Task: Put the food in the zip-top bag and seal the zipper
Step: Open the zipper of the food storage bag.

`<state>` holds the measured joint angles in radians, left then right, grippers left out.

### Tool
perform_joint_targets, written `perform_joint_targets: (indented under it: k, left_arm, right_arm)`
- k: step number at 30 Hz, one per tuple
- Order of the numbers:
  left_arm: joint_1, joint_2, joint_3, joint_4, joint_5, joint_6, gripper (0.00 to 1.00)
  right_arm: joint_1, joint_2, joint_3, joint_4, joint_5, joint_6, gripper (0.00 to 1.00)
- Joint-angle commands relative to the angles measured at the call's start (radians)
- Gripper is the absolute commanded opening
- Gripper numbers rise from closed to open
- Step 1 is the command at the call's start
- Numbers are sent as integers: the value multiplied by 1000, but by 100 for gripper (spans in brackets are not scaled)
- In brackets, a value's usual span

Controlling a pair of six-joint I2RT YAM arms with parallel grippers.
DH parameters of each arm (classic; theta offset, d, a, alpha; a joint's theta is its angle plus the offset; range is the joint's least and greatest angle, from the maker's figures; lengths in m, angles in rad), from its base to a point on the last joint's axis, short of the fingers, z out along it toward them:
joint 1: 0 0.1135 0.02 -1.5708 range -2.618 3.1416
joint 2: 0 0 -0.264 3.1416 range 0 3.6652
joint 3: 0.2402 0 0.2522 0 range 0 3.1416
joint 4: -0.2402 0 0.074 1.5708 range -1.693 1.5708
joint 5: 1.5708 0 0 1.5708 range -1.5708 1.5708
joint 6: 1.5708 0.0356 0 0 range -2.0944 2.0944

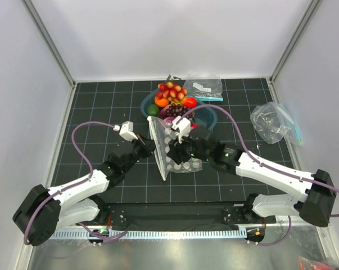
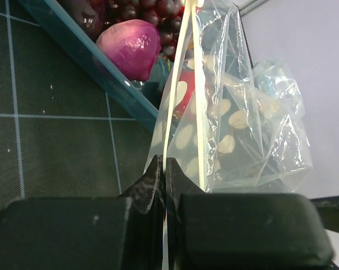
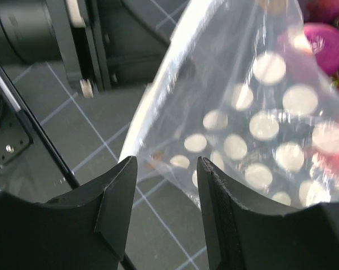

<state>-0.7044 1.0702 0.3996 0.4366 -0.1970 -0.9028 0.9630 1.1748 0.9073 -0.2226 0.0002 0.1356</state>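
The zip-top bag, clear with white dots, stands on edge in the middle of the mat. My left gripper is shut on its zipper, a pale strip running up from between the jaws; from above, the left gripper is at the bag's left edge. My right gripper is open just short of the dotted bag, with nothing between its fingers. The purple-pink onion and dark grapes lie in the blue tray. A red tomato sits in the tray. A red shape shows through the bag.
The blue tray behind the bag also holds an orange, a green lime and small red fruits. One plain clear bag lies at the back, another at the right. Both forearms converge on the bag.
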Motion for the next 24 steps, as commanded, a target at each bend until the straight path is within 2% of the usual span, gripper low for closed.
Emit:
perform_joint_targets:
  k: [1,11,17,20,24]
  left_arm:
    - [3,-13,-1,68,18,33,0]
    - [2,-42,-18,88,31,41,1]
    - [-3,-67,-24,91,37,39,0]
    - [-3,-73,-25,93,44,39,0]
    - [-6,-75,-24,93,48,41,0]
  right_arm:
    - [26,78,110,-53,75,-5,55]
    - [66,244,200,-11,121,39,58]
    - [68,255,197,11,144,48,58]
    - [68,252,182,48,156,58,54]
    - [68,250,171,92,112,74,55]
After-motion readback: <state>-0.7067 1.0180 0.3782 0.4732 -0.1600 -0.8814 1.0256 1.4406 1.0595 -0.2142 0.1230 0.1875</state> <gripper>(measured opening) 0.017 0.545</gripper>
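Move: The right hand is empty and open. The bag's free zipper strip lies some 5 cm to its left, about 1 cm ahead and 3 cm lower. The left fingertips, already shut on the other strip, stand 1 or 2 cm beyond the free one; from the left hand, the free strip is about 2 cm to its right. The basket is roughly 18 cm ahead of the right hand, 3 cm right and 14 cm below, with the purple onion 15 cm straight ahead and 10 cm below. Still pinching one zipper strip, the left fingers lift it gently by 1 or 2 cm. Over the bag, the right hand swings left about 4 cm towards the free strip, then sinks, ending some 3 cm lower after a small lift back, and edges 2 cm forward. Its fingers stay open and come up close beside the strip near the left fingertips, without closing on it. ##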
